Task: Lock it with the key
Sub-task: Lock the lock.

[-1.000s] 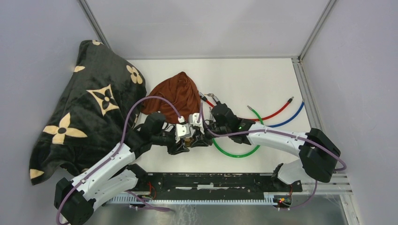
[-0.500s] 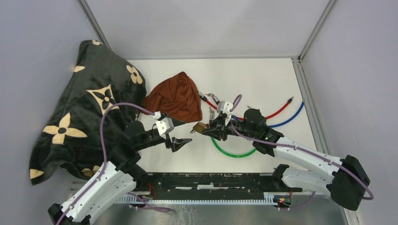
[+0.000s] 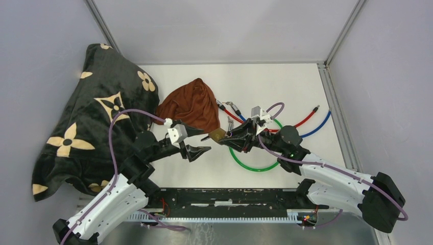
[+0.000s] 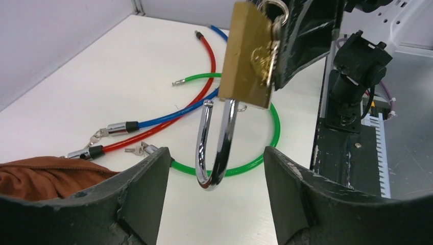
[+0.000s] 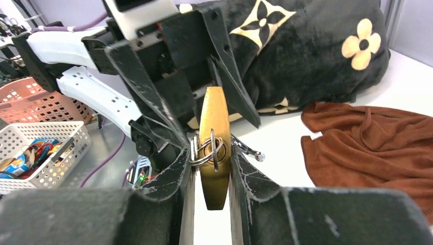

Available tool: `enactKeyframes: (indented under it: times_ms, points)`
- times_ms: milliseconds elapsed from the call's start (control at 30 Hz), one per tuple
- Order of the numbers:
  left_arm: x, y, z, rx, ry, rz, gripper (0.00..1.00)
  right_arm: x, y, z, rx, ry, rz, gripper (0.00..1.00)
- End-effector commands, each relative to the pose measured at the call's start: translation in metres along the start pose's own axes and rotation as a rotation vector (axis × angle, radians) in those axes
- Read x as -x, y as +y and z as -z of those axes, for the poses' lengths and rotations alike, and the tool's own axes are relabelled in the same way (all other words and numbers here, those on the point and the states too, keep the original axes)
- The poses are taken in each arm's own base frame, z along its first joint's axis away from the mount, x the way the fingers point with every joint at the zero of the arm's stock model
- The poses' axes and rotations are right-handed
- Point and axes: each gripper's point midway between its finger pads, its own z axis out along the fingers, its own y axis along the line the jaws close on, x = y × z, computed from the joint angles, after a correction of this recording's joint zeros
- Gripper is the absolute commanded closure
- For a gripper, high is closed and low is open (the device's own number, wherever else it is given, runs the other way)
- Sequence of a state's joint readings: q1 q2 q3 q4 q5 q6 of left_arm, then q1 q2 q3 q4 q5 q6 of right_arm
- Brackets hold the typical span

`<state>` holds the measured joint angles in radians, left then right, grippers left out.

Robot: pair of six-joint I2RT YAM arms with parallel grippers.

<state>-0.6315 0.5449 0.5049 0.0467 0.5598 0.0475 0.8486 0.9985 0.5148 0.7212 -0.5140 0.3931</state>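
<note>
My right gripper (image 3: 231, 137) is shut on a brass padlock (image 3: 218, 135), holding it off the table with the body pinched flat between the fingers (image 5: 214, 138). A key on a ring (image 5: 210, 149) sits in the keyhole end facing that wrist. The padlock body (image 4: 250, 56) hangs in the left wrist view, and one leg of its chrome shackle (image 4: 214, 148) stands free of the body. My left gripper (image 3: 203, 142) is open and holds nothing. The shackle's bow points in between its fingers (image 4: 148, 184) without touching them.
A green cable loop (image 3: 255, 166), a red cable (image 3: 301, 121) and a blue cable (image 3: 316, 130) lie right of centre. Small keys (image 4: 135, 149) lie by the cable ends. A brown cloth (image 3: 191, 104) and a black flowered blanket (image 3: 97, 117) lie on the left.
The left gripper opened wider and rose. The right arm lifted the padlock, still holding it.
</note>
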Motion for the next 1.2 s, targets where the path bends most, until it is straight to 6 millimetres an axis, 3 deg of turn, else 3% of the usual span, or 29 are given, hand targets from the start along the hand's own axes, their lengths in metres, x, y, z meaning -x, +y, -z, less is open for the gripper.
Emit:
enactKeyframes:
  times_ms: [0, 100, 167, 267, 400, 500, 533, 633, 767, 967, 1167]
  points:
    - [0.001, 0.000, -0.008, -0.021, -0.004, 0.007, 0.31, 0.059, 0.029, 0.000, 0.106, -0.196, 0.087, 1.00]
    - [0.007, 0.002, -0.011, -0.022, -0.025, 0.000, 0.50, 0.057, 0.032, -0.001, 0.125, -0.186, 0.091, 1.00]
    - [0.013, -0.002, -0.012, -0.042, -0.044, 0.011, 0.72, 0.054, 0.032, -0.001, 0.130, -0.176, 0.094, 1.00]
    - [0.023, -0.009, -0.010, -0.071, -0.064, 0.037, 0.96, 0.046, 0.028, -0.001, 0.120, -0.150, 0.101, 1.00]
    - [0.023, -0.011, -0.006, -0.067, -0.029, 0.067, 0.98, 0.021, 0.023, 0.001, 0.123, -0.043, 0.142, 0.96]
    - [0.008, -0.005, -0.001, -0.022, 0.055, 0.076, 0.98, -0.011, 0.016, 0.007, 0.141, 0.132, 0.232, 0.21]
    - [0.003, -0.002, 0.002, -0.004, 0.086, 0.056, 0.98, -0.018, 0.008, 0.010, 0.113, 0.178, 0.271, 0.02]
    - [-0.008, 0.005, 0.009, 0.025, 0.166, -0.007, 0.98, -0.042, -0.007, 0.027, 0.070, 0.322, 0.345, 0.02]
    - [-0.021, 0.005, 0.018, -0.007, 0.267, -0.101, 0.98, -0.047, -0.016, 0.035, 0.036, 0.377, 0.393, 0.02]
    - [-0.025, -0.005, 0.022, -0.094, 0.313, -0.144, 0.98, -0.051, -0.017, 0.016, 0.101, 0.370, 0.372, 0.02]
    - [-0.026, -0.009, 0.022, -0.118, 0.312, -0.144, 0.98, -0.054, -0.010, -0.008, 0.201, 0.349, 0.291, 0.12]
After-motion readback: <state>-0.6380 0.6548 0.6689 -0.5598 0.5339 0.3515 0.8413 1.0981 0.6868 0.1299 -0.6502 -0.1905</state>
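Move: The padlock's shackle hangs between my left hand's open fingers, its middle about 2 cm to the right, 1 cm forward and 1 cm below. The brass body lies some 5 cm right, 1 cm forward and 2 cm above that hand. My right hand still grips the body, whose middle is about 3 cm left and 1 cm forward of its hand point. On the table, some 24 cm below my left hand, the brown cloth lies about 14 cm forward and 5 cm left. I ease my left hand about 1 cm down and right, then close its fingers on the shackle while my right hand holds the body nearly still. Then I open my right fingers wide and let go of the body. I lower both hands some 7 to 9 cm, tipping their fingertips down about 25 degrees, while my left draws about 4 cm left with the padlock. ##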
